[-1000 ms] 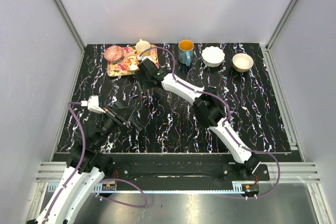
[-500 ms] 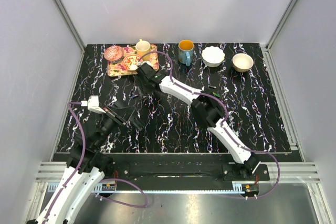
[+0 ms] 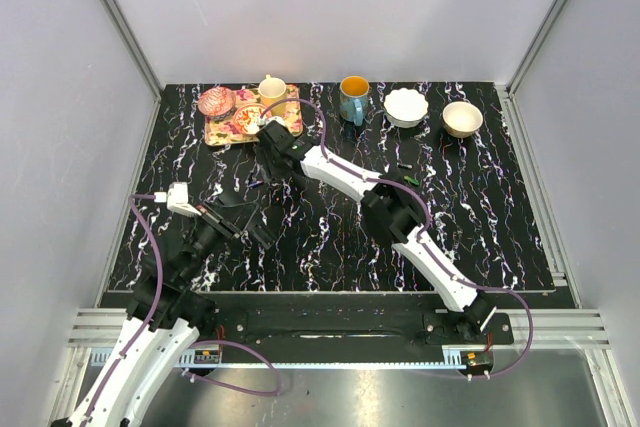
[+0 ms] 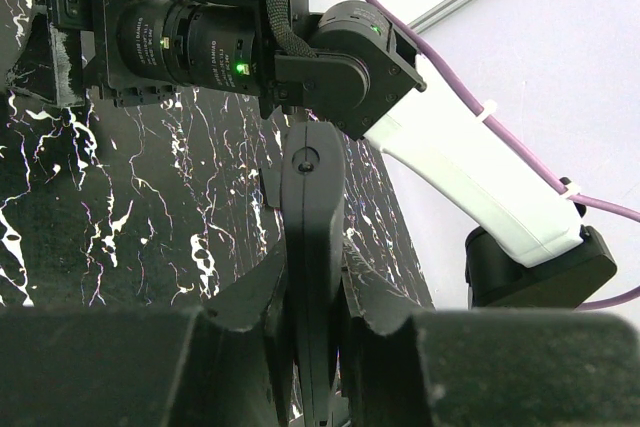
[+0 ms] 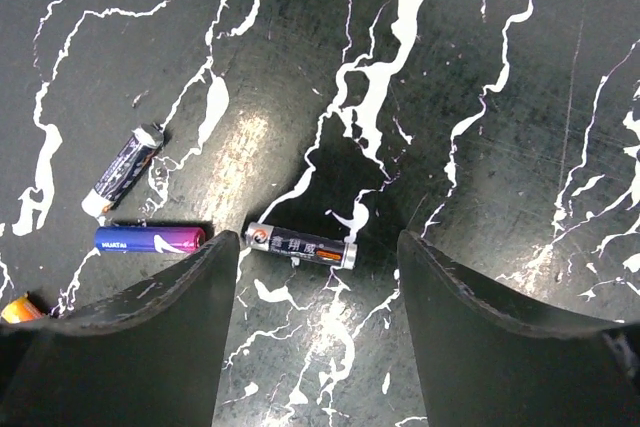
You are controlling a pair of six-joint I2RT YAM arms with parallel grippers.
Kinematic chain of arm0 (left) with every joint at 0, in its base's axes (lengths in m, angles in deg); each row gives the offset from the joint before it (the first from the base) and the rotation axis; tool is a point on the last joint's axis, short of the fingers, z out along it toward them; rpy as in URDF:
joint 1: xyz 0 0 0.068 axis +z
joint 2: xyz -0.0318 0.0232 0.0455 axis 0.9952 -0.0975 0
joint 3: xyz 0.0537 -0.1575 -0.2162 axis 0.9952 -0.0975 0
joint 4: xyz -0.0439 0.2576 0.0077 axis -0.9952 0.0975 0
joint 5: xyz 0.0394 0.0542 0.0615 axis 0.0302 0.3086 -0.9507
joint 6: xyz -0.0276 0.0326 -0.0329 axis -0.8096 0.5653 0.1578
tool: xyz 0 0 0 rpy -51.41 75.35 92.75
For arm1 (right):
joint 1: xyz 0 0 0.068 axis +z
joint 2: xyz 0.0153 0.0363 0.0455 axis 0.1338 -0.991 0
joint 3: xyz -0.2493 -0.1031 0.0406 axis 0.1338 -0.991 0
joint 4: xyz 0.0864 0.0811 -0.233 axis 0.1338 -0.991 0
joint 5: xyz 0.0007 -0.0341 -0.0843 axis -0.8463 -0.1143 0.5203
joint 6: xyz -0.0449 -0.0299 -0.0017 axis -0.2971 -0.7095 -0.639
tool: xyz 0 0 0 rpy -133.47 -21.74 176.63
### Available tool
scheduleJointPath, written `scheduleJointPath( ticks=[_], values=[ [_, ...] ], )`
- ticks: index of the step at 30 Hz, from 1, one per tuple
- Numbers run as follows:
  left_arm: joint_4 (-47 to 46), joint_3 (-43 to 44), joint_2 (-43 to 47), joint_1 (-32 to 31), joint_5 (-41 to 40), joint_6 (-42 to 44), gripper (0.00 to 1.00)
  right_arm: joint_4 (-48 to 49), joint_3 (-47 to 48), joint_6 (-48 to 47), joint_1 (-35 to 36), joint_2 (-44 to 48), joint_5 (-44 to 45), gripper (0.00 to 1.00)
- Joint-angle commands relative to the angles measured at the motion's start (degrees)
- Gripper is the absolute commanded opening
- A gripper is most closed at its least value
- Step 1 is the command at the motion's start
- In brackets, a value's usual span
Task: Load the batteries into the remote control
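The remote control (image 4: 312, 247) is a slim black bar seen edge-on in the left wrist view, and my left gripper (image 4: 312, 299) is shut on it; in the top view this gripper (image 3: 236, 219) is held at the table's left. My right gripper (image 5: 318, 239) is open, pointing down at the table. A black battery (image 5: 300, 245) lies between its fingers. A purple battery (image 5: 150, 239) and a dark blue one (image 5: 124, 171) lie to its left, and an orange end (image 5: 15, 307) shows at the edge. In the top view the right gripper (image 3: 270, 147) hovers just below the tray.
A floral tray (image 3: 225, 132) at the back left carries a pink bowl (image 3: 216, 101) and a cream cup (image 3: 272, 87). Along the back stand a blue mug (image 3: 353, 97), a white bowl (image 3: 406, 105) and a beige bowl (image 3: 462, 117). Two small batteries lie right of centre.
My right arm has stretched a little further left, bringing its open gripper over the batteries. The left arm and the remote control have not moved.
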Motion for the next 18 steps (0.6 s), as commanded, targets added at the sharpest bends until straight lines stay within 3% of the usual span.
scheduleJointPath(
  ticks=[1,6,13,18],
  values=[
    [-2.28,0.65,0.67,0.35,0.25,-0.17,0.00,-0.95,2.13,-0.05,0.64,-1.41,1.05,0.68],
    [-2.37,0.57,0.93,0.35,0.34,-0.26,0.00,-1.04,0.72,0.13,0.56,-0.88,1.40,0.57],
    [-2.19,0.30,1.55,0.26,0.43,-0.61,0.00,-1.30,-1.29,0.04,0.56,0.26,2.46,0.51],
    [-1.93,0.22,1.99,0.26,0.25,-0.61,0.00,-0.60,-9.45,-0.49,0.56,3.86,4.47,0.47]
  ],
)
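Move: The black battery lies almost between the right hand's open fingertips, about 1 cm to the left and 1 cm below, lengthwise across the gap. The purple battery is some 4 cm back and 6 cm to the left of the hand, the silver-topped one about 1 cm back and 8 cm left, the orange-ended one roughly 9 cm back and 8 cm left. From the left hand the black battery is about 23 cm ahead, straight in line, and 22 cm lower. Staying low over the table, the right hand shuts its fingers from about three quarters to half open around the black battery, one fingertip coming against each end so that it is pinched lengthwise. Meanwhile the hand eases only some 0.5 cm to the right and barely down, its tilt practically unchanged, away from the purple and silver-topped batteries, with the leftmost finger pushing the black battery along the table towards the other finger. ##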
